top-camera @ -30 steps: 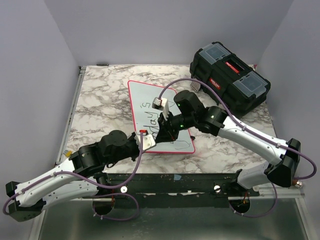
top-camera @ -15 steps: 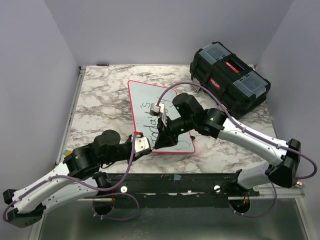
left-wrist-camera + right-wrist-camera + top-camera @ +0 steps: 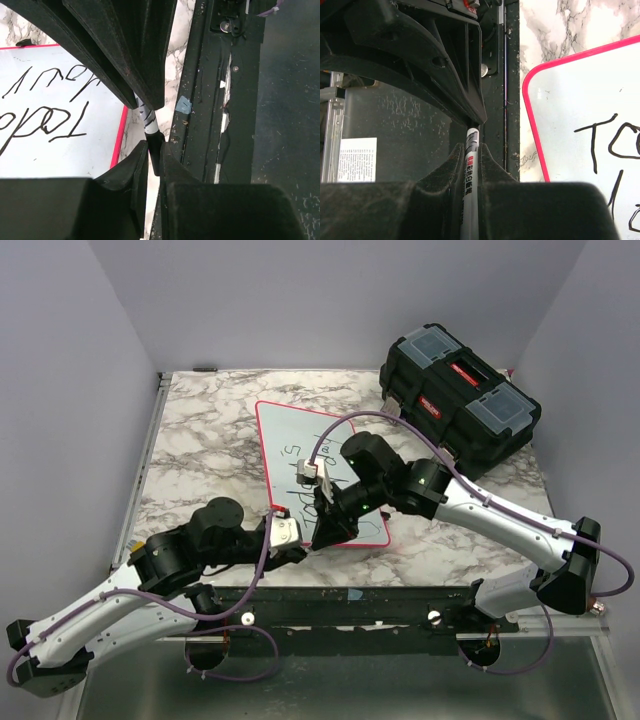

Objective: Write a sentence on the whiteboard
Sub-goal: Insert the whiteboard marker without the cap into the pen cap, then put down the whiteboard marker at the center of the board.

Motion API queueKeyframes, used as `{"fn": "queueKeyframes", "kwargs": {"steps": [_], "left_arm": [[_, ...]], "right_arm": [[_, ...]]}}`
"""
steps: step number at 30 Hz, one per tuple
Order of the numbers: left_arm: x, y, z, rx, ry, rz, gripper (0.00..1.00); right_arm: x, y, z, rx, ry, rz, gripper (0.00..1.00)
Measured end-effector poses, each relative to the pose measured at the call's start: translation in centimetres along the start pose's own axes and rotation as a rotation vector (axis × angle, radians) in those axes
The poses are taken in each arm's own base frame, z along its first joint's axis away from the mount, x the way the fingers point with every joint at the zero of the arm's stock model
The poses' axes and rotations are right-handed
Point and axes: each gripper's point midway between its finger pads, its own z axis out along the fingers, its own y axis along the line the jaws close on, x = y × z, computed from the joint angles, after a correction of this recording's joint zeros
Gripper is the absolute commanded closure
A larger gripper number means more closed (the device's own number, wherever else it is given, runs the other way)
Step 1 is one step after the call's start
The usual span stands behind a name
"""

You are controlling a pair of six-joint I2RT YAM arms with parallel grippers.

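The whiteboard [image 3: 285, 425] lies flat on the marble table, red-rimmed, with black handwritten lettering of the sentence [image 3: 300, 472] in two lines. The wrist views show the board's near corner [image 3: 55, 155] [image 3: 570, 105] and the word beginning "Tod" [image 3: 47, 127] [image 3: 612, 145]. Both grippers meet just off the board's near edge. My right gripper [image 3: 327, 528] [image 3: 471, 156] is shut on a white marker [image 3: 471, 150]. My left gripper [image 3: 300, 543] [image 3: 155, 156] is shut on the same marker's black cap end [image 3: 155, 145], so the two hold it end to end.
A black toolbox [image 3: 460, 400] with red latches stands at the back right, beyond the board. The table's dark front rail [image 3: 205, 100] [image 3: 512, 100] runs right beside the grippers. Purple cables loop over both arms.
My right gripper has carried the marker from over the writing down to the board's near edge. The left gripper moved along with it, still shut on its black end.
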Motion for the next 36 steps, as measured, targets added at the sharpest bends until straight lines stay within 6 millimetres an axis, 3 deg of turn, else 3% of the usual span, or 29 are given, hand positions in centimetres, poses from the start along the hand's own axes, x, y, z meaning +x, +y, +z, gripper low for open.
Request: {"fn": "queueKeyframes", "kwargs": {"steps": [5,9,13,20,26,32,36], "left_arm": [[-0.5,0.2,-0.1,-0.008,-0.02,0.013,0.61],[-3.2,0.8,-0.2,-0.038,-0.127,0.066,0.32],[-5.5,1.4,-0.6,-0.074,-0.216,0.103,0.19],[-7.3,2.8,-1.8,-0.17,-0.298,0.124,0.1],[-7.6,4.7,-2.5,-0.287,-0.323,0.116,0.03],[-7.2,6.4,-3.3,-0.401,-0.334,0.1,0.02],[-7.3,8.0,-4.4,-0.505,-0.352,0.084,0.02]], "right_arm": [[-0.2,0.0,0.0,0.012,-0.008,-0.007,0.99],[-1.5,0.0,0.2,0.033,-0.051,-0.049,0.99],[-2.5,-0.8,0.1,0.103,-0.085,-0.061,0.99],[-3.9,-2.2,-1.9,0.26,-0.15,-0.058,0.99],[-4.9,-3.8,-3.5,0.399,-0.213,-0.025,0.99],[-4.5,-6.4,-5.6,0.598,-0.287,0.041,0.99],[-3.0,-8.6,-7.6,0.769,-0.333,0.109,0.99]]}}
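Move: Between the left fingers sits the pen cap, already pushed onto the marker. That cap is some 5 cm left of the right hand point, level with it. The whiteboard's middle lies about 25 cm ahead of the left hand and 3 cm to its right, roughly 18 cm below. From the right hand, the black clip on the board's right edge is some 16 cm ahead and 14 cm right, about 20 cm down. Opening wide, the left fingers let go of the cap, and that hand rises about 8 cm, then also swings forward about 8 cm as its fingers turn up and counter-clockwise. Still gripping the barrel, the right hand carries the capped marker forward some 10 cm, curving right late and lifting slightly, turning clockwise about 45 degrees out over the whiteboard. ##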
